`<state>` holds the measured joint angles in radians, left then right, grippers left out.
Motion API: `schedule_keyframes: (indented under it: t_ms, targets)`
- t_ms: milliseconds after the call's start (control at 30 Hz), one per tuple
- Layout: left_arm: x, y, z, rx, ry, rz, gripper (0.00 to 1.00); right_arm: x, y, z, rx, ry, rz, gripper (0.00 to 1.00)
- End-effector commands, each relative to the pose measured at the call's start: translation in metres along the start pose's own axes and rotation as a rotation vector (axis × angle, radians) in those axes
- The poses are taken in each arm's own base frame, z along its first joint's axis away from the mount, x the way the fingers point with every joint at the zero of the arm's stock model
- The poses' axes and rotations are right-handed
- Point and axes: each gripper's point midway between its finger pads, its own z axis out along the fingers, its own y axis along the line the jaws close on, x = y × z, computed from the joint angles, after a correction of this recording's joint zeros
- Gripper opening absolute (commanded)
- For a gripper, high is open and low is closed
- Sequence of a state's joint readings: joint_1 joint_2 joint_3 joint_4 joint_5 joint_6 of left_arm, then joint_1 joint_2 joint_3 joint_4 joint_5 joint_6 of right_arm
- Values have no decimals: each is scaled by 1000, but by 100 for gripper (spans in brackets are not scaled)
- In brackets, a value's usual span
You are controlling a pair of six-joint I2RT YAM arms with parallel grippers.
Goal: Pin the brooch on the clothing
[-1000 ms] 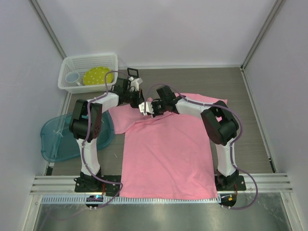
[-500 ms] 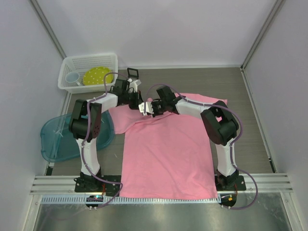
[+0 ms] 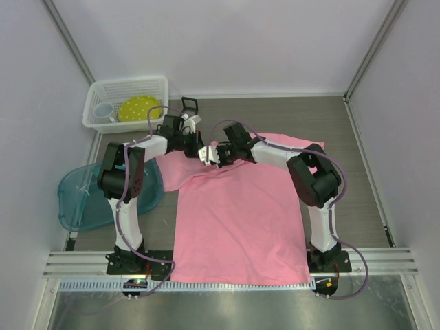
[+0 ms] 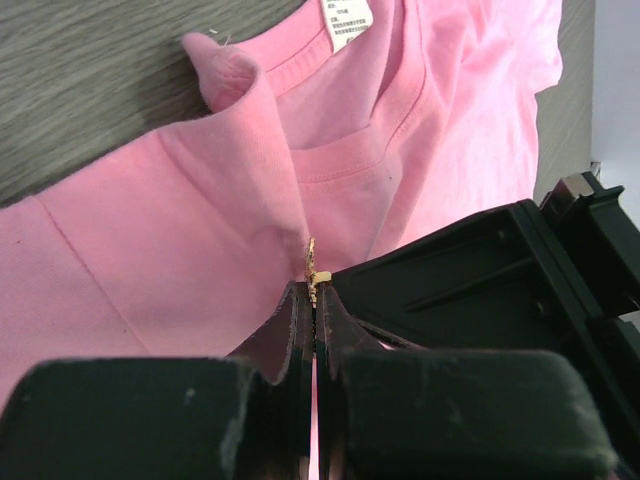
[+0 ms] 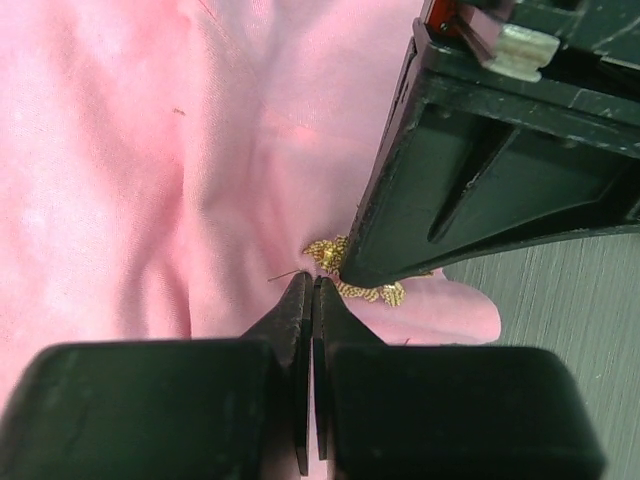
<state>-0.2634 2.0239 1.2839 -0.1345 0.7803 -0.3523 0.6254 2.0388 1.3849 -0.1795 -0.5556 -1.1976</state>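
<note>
The pink T-shirt [image 3: 240,220] lies flat on the table with its collar at the far end. Both grippers meet at its left shoulder near the collar. My left gripper [image 3: 201,152] is shut on the small gold brooch [image 4: 312,262], held edge-on at the fingertips [image 4: 300,305] against a raised fold of the shirt [image 4: 180,230]. My right gripper [image 5: 314,282] is shut, with its tips touching the fabric [image 5: 120,180] right beside the brooch [image 5: 372,291]. A thin pin [image 5: 285,273] sticks out to the left of them. The left gripper's finger [image 5: 450,200] covers part of the brooch.
A white basket [image 3: 155,85] with a yellow plate [image 3: 136,108] and a cup [image 3: 103,110] stands at the back left. A small black square box [image 3: 189,104] sits behind the left gripper. A blue tub [image 3: 82,199] lies left of the shirt.
Both grippers have stayed together at the shirt's shoulder. The left arm has shifted very slightly to the left.
</note>
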Motion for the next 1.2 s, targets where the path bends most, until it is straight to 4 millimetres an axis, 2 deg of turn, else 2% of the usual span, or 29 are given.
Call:
schedule_keyframes:
  t_ms: [0, 367, 500, 567, 600, 667, 700, 800, 867, 900, 1000, 1167]
  targets:
    - [-12, -28, -10, 92, -37, 42, 1, -23, -20, -16, 47, -45, -22, 1]
    - [4, -23, -10, 89, 3, 21, 0, -20, -37, -22, 93, -48, 68, 1]
    - [6, -22, -10, 94, 0, 20, 0, -18, -34, -23, 90, -45, 81, 1]
    - [5, -21, -9, 93, 0, 20, 0, -15, -34, -23, 93, -36, 94, 5]
    - [4, -21, -10, 94, -1, 21, 0, -14, -34, -23, 96, -30, 99, 12]
    - [4, -19, -8, 96, 1, 21, 0, -12, -34, -23, 97, -28, 122, 20]
    - [4, -20, -9, 100, -1, 24, 0, -12, -36, -25, 104, -29, 125, 29]
    - [5, -19, -9, 105, 1, 24, 0, -8, -39, -25, 113, -25, 149, 40]
    - [6, -19, -9, 108, 3, 24, 0, -6, -41, -24, 121, -28, 163, 43]
    - [5, -18, -9, 111, 1, 24, 0, -6, -42, -25, 122, -34, 177, 47]
    - [5, -20, -9, 122, 1, 28, 0, -5, -44, -26, 117, -58, 204, 50]
    - [5, -21, -10, 132, -3, 33, 0, -9, -37, -27, 59, -109, 238, 58]
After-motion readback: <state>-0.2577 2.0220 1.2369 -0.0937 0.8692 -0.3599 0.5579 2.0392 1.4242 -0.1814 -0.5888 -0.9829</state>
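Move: Just about 1 cm ahead of the right fingertips, at nearly the same height, sits the brooch, gripped by the left fingers. The fold of pink clothing pinched by the right fingers lies roughly 1 cm back and 1 cm right of the left fingertips. From the right hand, the raised cloth lump is some 5 cm ahead and 2 cm right, and the open black box is roughly 19 cm ahead and 5 cm left, down on the table. Letting go of the clothing fold beside the brooch, the right hand, nearly still at first with its wrist tipping slightly, opens its fingers to about half and eases some 2 cm forward and as much to the right, rising about 1 cm and turning 10 degrees clockwise, jaws astride the cloth. Meanwhile the left keeps its pinch on the brooch and draws it about 1.5 cm back. ##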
